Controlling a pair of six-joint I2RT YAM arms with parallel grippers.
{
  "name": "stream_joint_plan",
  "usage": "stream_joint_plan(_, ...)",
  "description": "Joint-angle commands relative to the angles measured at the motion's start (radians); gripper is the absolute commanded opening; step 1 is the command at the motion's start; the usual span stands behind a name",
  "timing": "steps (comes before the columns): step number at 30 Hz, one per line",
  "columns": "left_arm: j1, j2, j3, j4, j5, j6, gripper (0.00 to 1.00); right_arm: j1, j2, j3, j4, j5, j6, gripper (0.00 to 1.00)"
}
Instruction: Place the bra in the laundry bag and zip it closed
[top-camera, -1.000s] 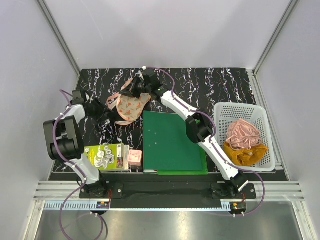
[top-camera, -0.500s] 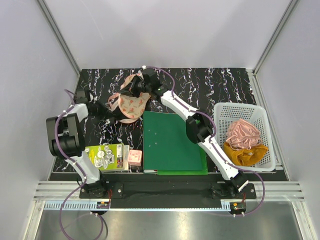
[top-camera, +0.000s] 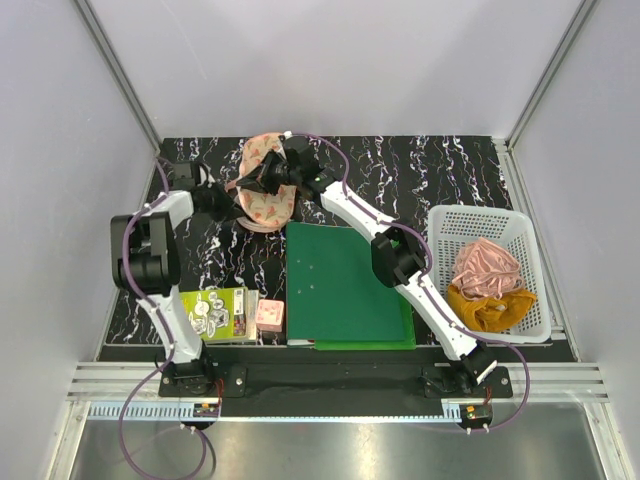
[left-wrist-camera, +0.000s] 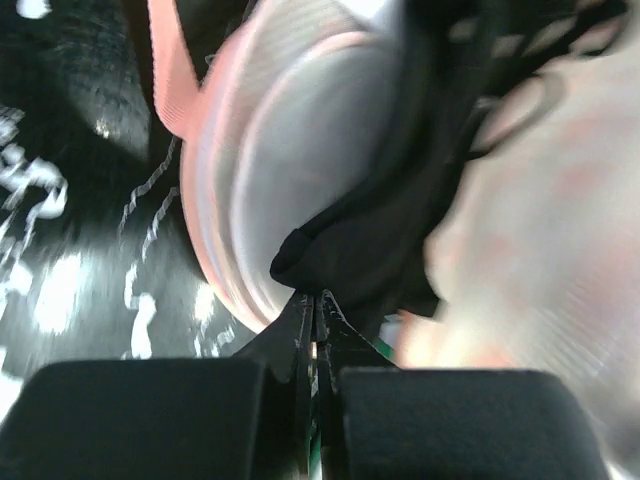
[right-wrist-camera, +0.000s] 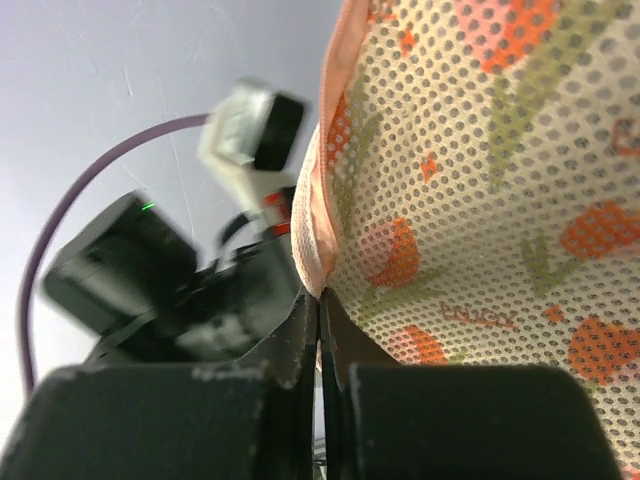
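Note:
The laundry bag (top-camera: 262, 190), peach-pink mesh with orange-red flowers, stands tipped up at the back of the table. My right gripper (top-camera: 272, 182) is shut on its pink rim (right-wrist-camera: 318, 262), and the printed mesh (right-wrist-camera: 490, 150) fills the right wrist view. My left gripper (top-camera: 228, 198) reaches in from the left. Its jaws are shut, with the tips (left-wrist-camera: 318, 297) pinching the lower edge of the black bra (left-wrist-camera: 372, 245). The bra bunches against the bag's pale inner cup (left-wrist-camera: 290, 150). From above it is mostly hidden by the grippers.
A green board (top-camera: 345, 285) lies in the middle of the marbled black table (top-camera: 440, 170). To the right, a white basket (top-camera: 440, 225) holds a pink cloth (top-camera: 487, 265) and a mustard cloth (top-camera: 490, 308). Near the left arm's base lie a green printed box (top-camera: 212, 312) and a small pink box (top-camera: 269, 315).
My left gripper moved toward the back, to the bag, and closed. The bag shifted slightly backward. The right gripper stayed shut on its rim.

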Motion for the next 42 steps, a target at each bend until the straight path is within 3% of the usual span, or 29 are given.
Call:
stream_joint_plan(1,-0.012,0.095,0.053,0.028,0.019,0.035,0.00,0.020,0.003,0.048,0.040,-0.003,0.025,0.00)
stream_joint_plan(6,-0.004,0.130,0.087,-0.029,0.028,0.058,0.08,0.020,0.005,0.042,0.042,-0.001,0.022,0.00)
stream_joint_plan(12,0.011,0.023,0.061,-0.058,-0.047,0.108,0.41,0.017,0.005,0.039,0.040,0.002,0.017,0.00)
stream_joint_plan(16,0.032,-0.061,0.048,-0.098,-0.070,0.144,0.50,0.008,-0.001,0.033,0.042,0.005,0.011,0.00)
stream_joint_plan(27,0.068,-0.247,-0.093,-0.100,-0.100,0.180,0.52,-0.001,-0.004,0.021,0.046,0.001,0.012,0.00)
stream_joint_plan(31,0.071,-0.289,-0.192,0.162,0.166,0.110,0.56,-0.003,-0.001,0.018,0.049,0.004,0.020,0.00)
stream_joint_plan(34,0.066,-0.270,-0.237,0.311,0.264,0.037,0.57,-0.004,0.002,0.022,0.054,0.008,0.034,0.00)
stream_joint_plan(37,0.065,-0.282,-0.263,0.432,0.307,0.010,0.59,-0.003,0.003,0.025,0.054,0.008,0.043,0.00)
stream_joint_plan(42,0.074,-0.357,-0.327,0.448,0.264,0.031,0.59,-0.003,0.006,0.022,0.054,0.011,0.061,0.00)
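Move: The left hand, shut, has the near corner of the black bra at its tips. The bra's middle lies some 5 cm ahead, 2 cm to the right and 4 cm below; the laundry bag's lower half is centred about 6 cm ahead, 5 cm to the right and 5 cm below. The green binder is roughly 15 cm back and 26 cm to the right, at table level. From the right hand, pinching the raised flap, the bra lies almost straight below, about 13 cm down. Still pinching the bra's near corner, the left hand presses it about 5 cm down into the laundry bag's lower half, then opens wide and lets go. It rises some 11 cm from that low point, drawing back 3 cm with a brief swing left and back right, while its fingers tip up by about 20 degrees. The right hand stays put, keeping its pinch on the raised flap. ##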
